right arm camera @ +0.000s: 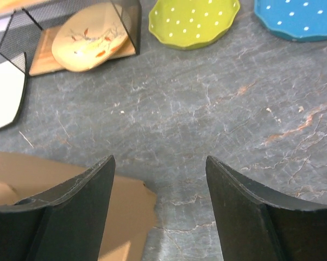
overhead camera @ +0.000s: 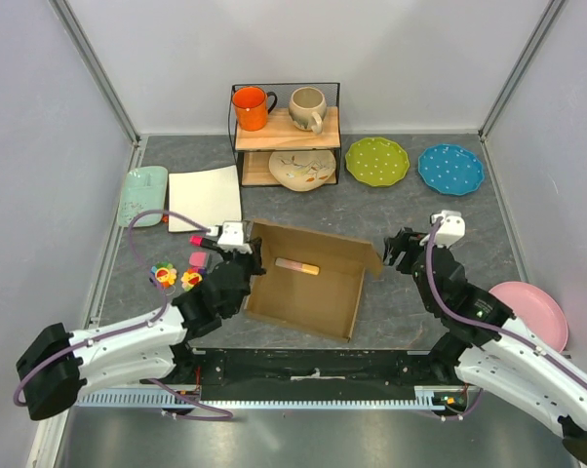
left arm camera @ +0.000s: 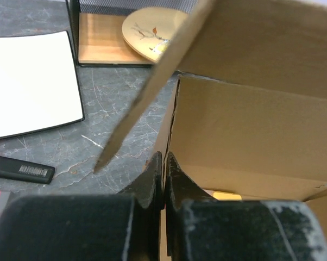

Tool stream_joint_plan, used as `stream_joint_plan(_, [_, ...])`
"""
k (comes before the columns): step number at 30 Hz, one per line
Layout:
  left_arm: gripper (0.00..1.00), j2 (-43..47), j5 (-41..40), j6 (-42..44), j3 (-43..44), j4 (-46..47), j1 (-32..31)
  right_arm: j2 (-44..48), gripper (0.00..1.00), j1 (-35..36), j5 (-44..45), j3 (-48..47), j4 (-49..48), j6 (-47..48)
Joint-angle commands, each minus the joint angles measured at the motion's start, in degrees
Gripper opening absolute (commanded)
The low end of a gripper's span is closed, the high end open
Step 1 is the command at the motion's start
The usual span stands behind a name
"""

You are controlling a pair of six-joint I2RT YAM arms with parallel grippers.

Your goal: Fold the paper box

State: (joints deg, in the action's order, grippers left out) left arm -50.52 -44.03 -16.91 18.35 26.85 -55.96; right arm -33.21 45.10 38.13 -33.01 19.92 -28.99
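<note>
The brown cardboard paper box [overhead camera: 308, 283] lies open-topped in the middle of the table, its walls partly raised. A small yellow and pink object [overhead camera: 296, 265] lies inside it. My left gripper [overhead camera: 243, 257] is at the box's left wall. In the left wrist view its jaws [left arm camera: 163, 159] are shut on the thin edge of that wall [left arm camera: 250, 125], with a loose flap [left arm camera: 152, 92] slanting above. My right gripper [overhead camera: 396, 250] is open and empty just right of the box's right flap. That flap's corner [right arm camera: 128, 209] shows beside the left finger [right arm camera: 82, 190] in the right wrist view.
A wire rack [overhead camera: 286, 136] with an orange mug, a beige mug and a plate stands at the back. Green [overhead camera: 376, 161] and blue [overhead camera: 450, 169] plates lie to its right, and a pink plate [overhead camera: 532, 310] at the right edge. A white square plate [overhead camera: 205, 198], a mint tray and small toys [overhead camera: 176, 273] lie left.
</note>
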Motion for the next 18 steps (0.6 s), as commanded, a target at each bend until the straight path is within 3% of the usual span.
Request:
stream_joint_plan(1, [0.02,-4.7,-0.9,-8.1,11.9,-20.1,0.2,-0.9,0.76,-0.2,4.3,-7.0,5.7,-2.2])
stream_joint_plan(7, [0.02,-7.0,-2.6,-8.8,16.1,-23.5,0.2,1.0,0.78,-0.1,2.0,-10.4,9.9,-0.5])
stream_joint_plan(12, [0.02,-8.8,-7.2,-12.5,17.9,-26.5,0.2,-0.4,0.78,-0.1,0.0,-15.8,18.7,-0.6])
stream_joint_plan(18, [0.02,-11.4,-7.9,-13.6,18.3,-29.4,0.3,-0.8,0.78,-0.2,-10.4,-18.7,20.4,6.0])
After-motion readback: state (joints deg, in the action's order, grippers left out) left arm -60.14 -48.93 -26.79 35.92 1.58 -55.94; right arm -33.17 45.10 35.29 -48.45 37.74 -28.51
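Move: My left hand already pinches the left edge of the raised lid; the tray's middle lies roughly 12 cm to its right, 5 cm back and 14 cm below. Inside it the orange marker lies about 11 cm right and 1 cm ahead of this hand, while the black marker rests some 13 cm to its left and 8 cm ahead. From my empty right hand the tray's middle is about 22 cm left, 4 cm back and 17 cm below. I keep my left fingers shut on the lid's edge and swing the box round: first about 2 cm to the right and a little forward, then a centimetre back left while still edging forward, the hand tipping down some 10 degrees and turning slightly counter-clockwise. My open right hand rises about 5 cm and draws back about 2 cm, clear of the lid's right flap. ##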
